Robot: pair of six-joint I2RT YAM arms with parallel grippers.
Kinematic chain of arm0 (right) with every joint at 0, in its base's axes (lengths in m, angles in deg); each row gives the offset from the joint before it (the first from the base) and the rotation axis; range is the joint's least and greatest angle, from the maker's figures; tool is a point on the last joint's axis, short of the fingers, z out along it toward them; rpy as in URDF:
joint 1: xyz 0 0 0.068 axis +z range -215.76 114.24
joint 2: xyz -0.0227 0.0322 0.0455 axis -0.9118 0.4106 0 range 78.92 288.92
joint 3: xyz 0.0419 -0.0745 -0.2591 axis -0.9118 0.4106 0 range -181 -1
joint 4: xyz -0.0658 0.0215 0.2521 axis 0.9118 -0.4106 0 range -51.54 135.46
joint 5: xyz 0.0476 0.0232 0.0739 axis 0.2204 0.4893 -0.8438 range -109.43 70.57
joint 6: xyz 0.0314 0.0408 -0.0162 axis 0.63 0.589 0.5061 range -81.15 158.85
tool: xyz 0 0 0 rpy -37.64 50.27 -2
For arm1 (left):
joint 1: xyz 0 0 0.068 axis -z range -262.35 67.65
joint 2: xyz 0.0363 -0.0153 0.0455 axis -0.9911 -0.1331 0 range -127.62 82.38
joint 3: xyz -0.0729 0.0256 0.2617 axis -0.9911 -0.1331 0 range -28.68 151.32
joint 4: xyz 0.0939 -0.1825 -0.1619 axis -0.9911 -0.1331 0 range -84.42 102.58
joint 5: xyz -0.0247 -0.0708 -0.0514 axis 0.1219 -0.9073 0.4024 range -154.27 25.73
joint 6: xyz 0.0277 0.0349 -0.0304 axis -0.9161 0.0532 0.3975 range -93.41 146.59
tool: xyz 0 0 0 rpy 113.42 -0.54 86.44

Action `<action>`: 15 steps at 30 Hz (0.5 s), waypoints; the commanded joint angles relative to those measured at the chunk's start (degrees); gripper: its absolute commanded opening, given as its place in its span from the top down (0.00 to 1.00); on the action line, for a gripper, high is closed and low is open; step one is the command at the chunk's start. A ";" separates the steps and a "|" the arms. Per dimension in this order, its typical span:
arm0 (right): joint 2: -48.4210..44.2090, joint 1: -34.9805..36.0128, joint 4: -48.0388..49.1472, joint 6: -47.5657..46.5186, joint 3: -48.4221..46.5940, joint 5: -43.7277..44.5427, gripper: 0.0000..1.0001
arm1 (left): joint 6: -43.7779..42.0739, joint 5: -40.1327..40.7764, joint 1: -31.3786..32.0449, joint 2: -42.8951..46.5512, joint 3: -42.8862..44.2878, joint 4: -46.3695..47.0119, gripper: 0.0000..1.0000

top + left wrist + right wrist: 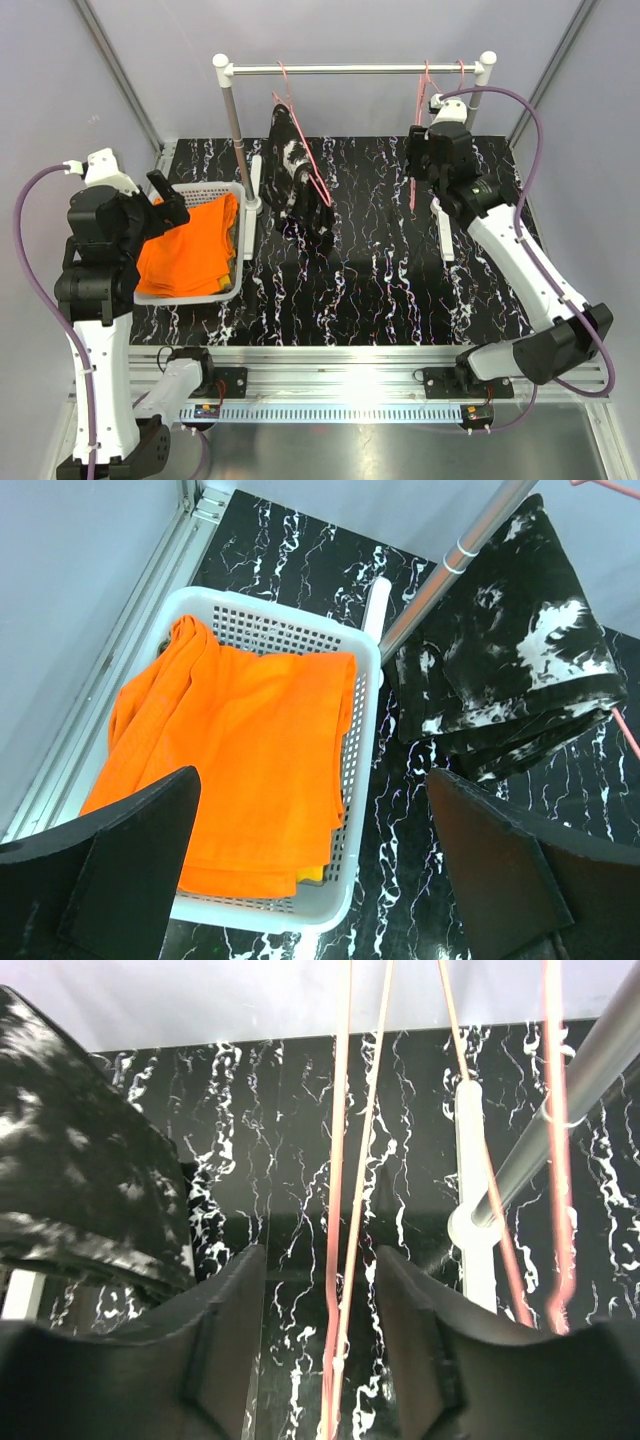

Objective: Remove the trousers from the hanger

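The black trousers with white splashes (300, 185) hang folded over a pink hanger (290, 105) on the rail, left of centre; they also show in the left wrist view (520, 670) and the right wrist view (80, 1160). The bright orange trousers (190, 245) lie in the white basket (365, 740). A bit of yellow cloth (312, 872) peeks from under them. My left gripper (315, 880) is open and empty above the basket. My right gripper (322, 1340) is open, with the wires of an empty pink hanger (345, 1260) between its jaws, not pinched.
The metal rail (350, 69) rests on two posts (236, 130) with white feet (475, 1230). Another empty pink hanger (462, 75) hangs at the rail's right end. The basket (225, 290) stands at the table's left edge, next to the left post.
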 commanded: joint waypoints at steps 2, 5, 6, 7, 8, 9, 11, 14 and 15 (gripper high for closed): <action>-4.64 -0.39 -4.65 0.11 -6.62 -3.78 0.38 | -1.73 2.02 0.85 0.39 0.73 1.01 0.01; -5.87 -0.39 -8.35 0.64 -10.23 -7.99 0.20 | -1.64 2.02 0.94 0.56 1.17 0.74 0.01; -6.13 -0.39 -9.06 0.73 -11.02 -9.41 0.17 | -1.73 1.84 1.03 0.74 1.34 0.74 0.01; -6.05 -0.39 -9.68 1.60 -12.59 -11.16 0.17 | -1.81 1.75 1.03 0.83 1.43 0.66 0.01; -5.87 -0.39 -10.64 2.13 -13.57 -14.83 0.14 | -1.81 1.23 1.12 0.91 1.52 0.74 0.01; -4.83 -0.21 -11.43 2.57 -14.45 -16.78 0.12 | -1.81 1.05 1.12 1.00 1.52 0.66 0.01; -3.07 1.01 -12.49 3.45 -17.61 -21.96 0.10 | -1.90 0.44 1.12 0.91 1.87 0.39 0.01; 1.50 5.65 -15.56 2.93 -21.92 -23.05 0.10 | -1.90 0.00 1.03 0.74 2.14 0.13 0.01; 3.86 6.55 -16.09 2.58 -23.06 -22.87 0.10 | -1.99 -0.18 1.12 0.74 2.05 0.04 0.01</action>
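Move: The black trousers on their hanger hang about 21 cm to the right hand's left, roughly level with it in reach and some 14 cm lower. The just-hung empty hanger runs between its half-open fingers, its middle about 4 cm ahead; a second empty hanger stands about 6 cm right of that one. From the idle left hand the black trousers lie some 15 cm ahead, 21 cm right and 18 cm below. The empty hanger is left on the rail as the right hand's already half-open fingers spread nearly wide and come clear. The hand rises about 11 cm while backing off some 5 cm, then late on also swings left about 5 cm, turning counter-clockwise by some 20 degrees and rolling slightly, its left side up. ##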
